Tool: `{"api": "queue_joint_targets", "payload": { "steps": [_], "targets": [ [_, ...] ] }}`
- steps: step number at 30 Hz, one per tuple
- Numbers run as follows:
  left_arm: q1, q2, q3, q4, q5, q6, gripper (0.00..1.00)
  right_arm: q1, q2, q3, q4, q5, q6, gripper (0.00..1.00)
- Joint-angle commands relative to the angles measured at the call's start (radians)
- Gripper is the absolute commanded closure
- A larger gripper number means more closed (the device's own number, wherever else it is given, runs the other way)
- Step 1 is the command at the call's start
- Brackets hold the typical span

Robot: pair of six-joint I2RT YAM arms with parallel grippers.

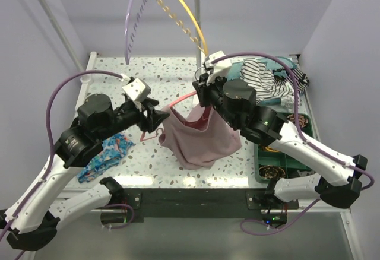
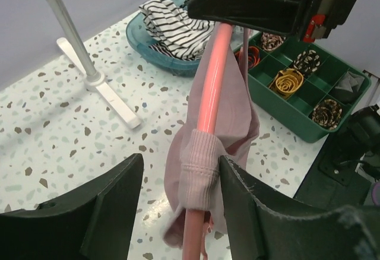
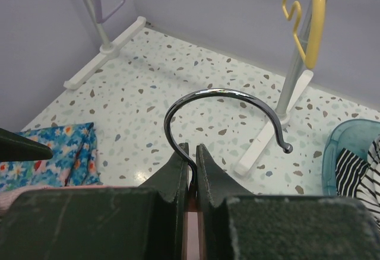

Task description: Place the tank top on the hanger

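The coral-pink hanger (image 1: 181,99) is held up above the table. My right gripper (image 1: 202,91) is shut on its neck, just under the metal hook (image 3: 225,98), as the right wrist view (image 3: 190,153) shows. The dusty-pink tank top (image 1: 199,138) hangs from the hanger, its lower part bunched toward the table. In the left wrist view one ribbed strap (image 2: 199,171) is wrapped over the coral bar (image 2: 211,88). My left gripper (image 2: 181,165) is open with its jaws either side of that strap, the right finger touching the fabric. It shows in the top view (image 1: 155,117) at the hanger's left end.
A blue floral cloth (image 1: 107,156) lies at the front left. A teal basket (image 1: 291,70) with a striped garment (image 1: 261,76) is at the back right, and a green compartment tray (image 1: 297,165) in front of it. Lilac (image 1: 133,22) and yellow (image 1: 184,10) hangers hang on the rack (image 1: 197,10).
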Motion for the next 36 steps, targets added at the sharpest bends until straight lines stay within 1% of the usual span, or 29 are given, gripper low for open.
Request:
{"api": "queue_joint_targets", "payload": {
  "steps": [1, 9, 13, 16, 18, 21, 22, 25, 27, 30, 31, 33, 34, 36],
  "targets": [
    [0.003, -0.054, -0.045, 0.024, 0.038, -0.016, 0.41, 0.002, -0.019, -0.009, 0.104, -0.022, 0.028, 1.00],
    [0.003, -0.038, -0.098, 0.024, 0.081, -0.004, 0.41, 0.002, -0.005, -0.026, 0.110, -0.038, 0.039, 1.00],
    [0.003, -0.043, -0.137, 0.049, 0.070, -0.014, 0.44, 0.002, 0.004, -0.028, 0.111, -0.045, 0.042, 1.00],
    [0.002, -0.058, -0.161, 0.078, 0.073, -0.027, 0.50, 0.002, 0.007, -0.034, 0.107, -0.049, 0.046, 1.00],
    [0.002, -0.072, -0.178, 0.096, 0.075, -0.036, 0.57, 0.002, 0.012, -0.039, 0.105, -0.050, 0.050, 1.00],
    [0.003, -0.089, -0.209, 0.121, 0.081, -0.051, 0.70, 0.002, 0.019, -0.048, 0.105, -0.050, 0.053, 1.00],
    [0.003, -0.094, -0.224, 0.128, 0.082, -0.056, 0.79, 0.002, 0.023, -0.049, 0.105, -0.052, 0.053, 1.00],
    [0.002, -0.115, -0.261, 0.151, 0.066, -0.077, 1.00, 0.002, 0.039, -0.055, 0.102, -0.045, 0.047, 1.00],
    [0.003, -0.138, -0.284, 0.176, 0.052, -0.097, 1.00, 0.002, 0.050, -0.060, 0.102, -0.036, 0.040, 1.00],
    [0.003, -0.179, -0.336, 0.210, -0.006, -0.139, 1.00, 0.004, 0.065, -0.069, 0.105, -0.038, 0.042, 0.88],
    [0.002, -0.193, -0.367, 0.217, -0.064, -0.172, 1.00, 0.002, 0.070, -0.068, 0.105, -0.039, 0.045, 0.77],
    [0.003, -0.227, -0.393, 0.236, -0.091, -0.188, 1.00, 0.002, 0.082, -0.068, 0.104, -0.042, 0.045, 0.66],
    [0.002, -0.238, -0.416, 0.240, -0.108, -0.203, 1.00, 0.002, 0.087, -0.065, 0.102, -0.042, 0.046, 0.54],
    [0.002, -0.261, -0.433, 0.237, -0.123, -0.211, 1.00, 0.002, 0.095, -0.057, 0.095, -0.045, 0.046, 0.44]
  ]
}}
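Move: The tank top's strap, looped on the pink hanger's sloping bar, lies about 4 cm below my left hand and some 2 cm to its right, 1 cm ahead. From this hand, the hanger's neck is about 6 cm ahead and 10 cm right, its tip some 5 cm back, 6 cm left and 6 cm lower. My right hand already holds the neck; the strap lies about 5 cm back, 9 cm left and 4 cm below that hand. I sink my open left hand about 6 cm over the hanger bar and close it, pinching the strap and bar together, then keep that grip and go down another 4 cm, tipping the fingers slightly downward. My right hand keeps the neck pinched while it comes down some 5 cm and drifts left about 2 cm, then spreads its fingers and lets go. ##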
